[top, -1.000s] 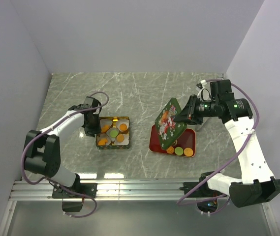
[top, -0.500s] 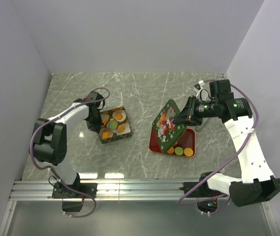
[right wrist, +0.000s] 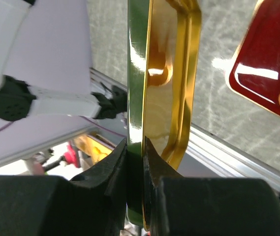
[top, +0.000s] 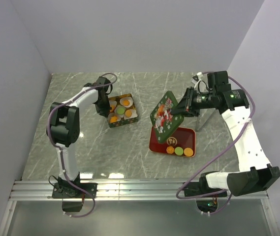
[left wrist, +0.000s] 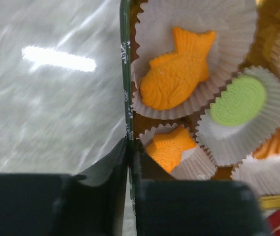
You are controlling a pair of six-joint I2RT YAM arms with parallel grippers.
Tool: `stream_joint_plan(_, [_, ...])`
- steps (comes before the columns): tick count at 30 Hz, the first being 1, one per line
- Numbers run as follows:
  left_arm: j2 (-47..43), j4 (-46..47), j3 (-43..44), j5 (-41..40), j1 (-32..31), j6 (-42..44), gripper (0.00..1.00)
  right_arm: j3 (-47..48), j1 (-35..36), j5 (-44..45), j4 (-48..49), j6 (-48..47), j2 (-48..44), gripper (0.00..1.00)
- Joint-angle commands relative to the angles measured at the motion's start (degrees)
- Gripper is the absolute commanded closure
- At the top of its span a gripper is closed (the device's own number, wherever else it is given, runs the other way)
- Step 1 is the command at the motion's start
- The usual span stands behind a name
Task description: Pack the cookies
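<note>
An open green-and-gold cookie tin (top: 125, 121) stands left of centre and holds several cookies in white paper cups: orange fish-shaped ones (left wrist: 176, 73) and a green round one (left wrist: 238, 99). My left gripper (top: 104, 106) is shut on the tin's left wall (left wrist: 125, 73). My right gripper (top: 185, 105) is shut on the edge of the tin's decorated green lid (top: 164, 112) and holds it tilted above the red tray (top: 189, 135). The tray holds a brown cookie (top: 171, 143), two orange ones (top: 188, 152) and a green one (top: 179, 151). The lid's gold inside (right wrist: 167, 73) shows in the right wrist view.
The marbled grey table (top: 130, 147) is walled on the left, back and right. An aluminium rail (top: 140, 189) runs along the near edge by the arm bases. The red tray's corner (right wrist: 270, 64) shows in the right wrist view.
My left gripper has dragged the tin up and to the right, turning it. My right gripper has raised the lid slightly and moved it back from the tray, uncovering the brown cookie.
</note>
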Motion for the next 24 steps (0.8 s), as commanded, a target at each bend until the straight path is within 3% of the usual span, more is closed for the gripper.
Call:
stream_joint_plan(1, [3.9,3.06,4.5,4.88,-0.34,0.63,0.84,1.49,-0.82,-5.56,11.38,5.88,0.92,1.0])
stream_joint_plan(6, [2.86,6.66,2.59,8.31,-0.34,1.07,0.54,-7.3,-0.73,-11.02,36.52,22.05,3.2,1.0])
stream_joint_plan(11, [-1.52,8.07,0.38,9.01,0.1,1.59,0.33,-8.28,-0.38,-10.41,45.7,24.81,9.09,1.0])
stream_joint_plan(16, [-7.51,11.5,-3.13,12.69,3.96,1.6,0.21,-9.33,1.37,-10.33,58.01,28.41,15.58,1.0])
stream_joint_plan(18, [-10.67,13.51,-5.75,16.03,8.0,0.72,0.1,-9.59,1.99,-9.89,63.18,30.42,17.44,1.0])
stream_joint_plan(24, [-17.8,25.81,-16.04,32.45,17.49,-1.65,0.05,-10.65,6.38,-8.31,80.12,39.55,25.52,1.0])
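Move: The cookie box, its left wall still in the left hand's fingers, has its middle about 7 cm right of that hand and 4 cm ahead, some 2 cm lower. From the right hand, which already holds the green lid high up, the box lies about 19 cm ahead, 20 cm to the left and 28 cm below. The red tray is almost straight under the right hand: 2 cm ahead, 2 cm right, 29 cm below. The box's left wall is let go: the left fingers open wide while that hand eases 2 cm forward and 3 cm right, then it pulls up about 8 cm and away to the left. Meanwhile the lid, still pinched by its edge, is carried by the right hand some 16 cm forward, 8 cm left and, after a small rise, slightly down towards the box, the fingers levelling out by about 20 degrees. ##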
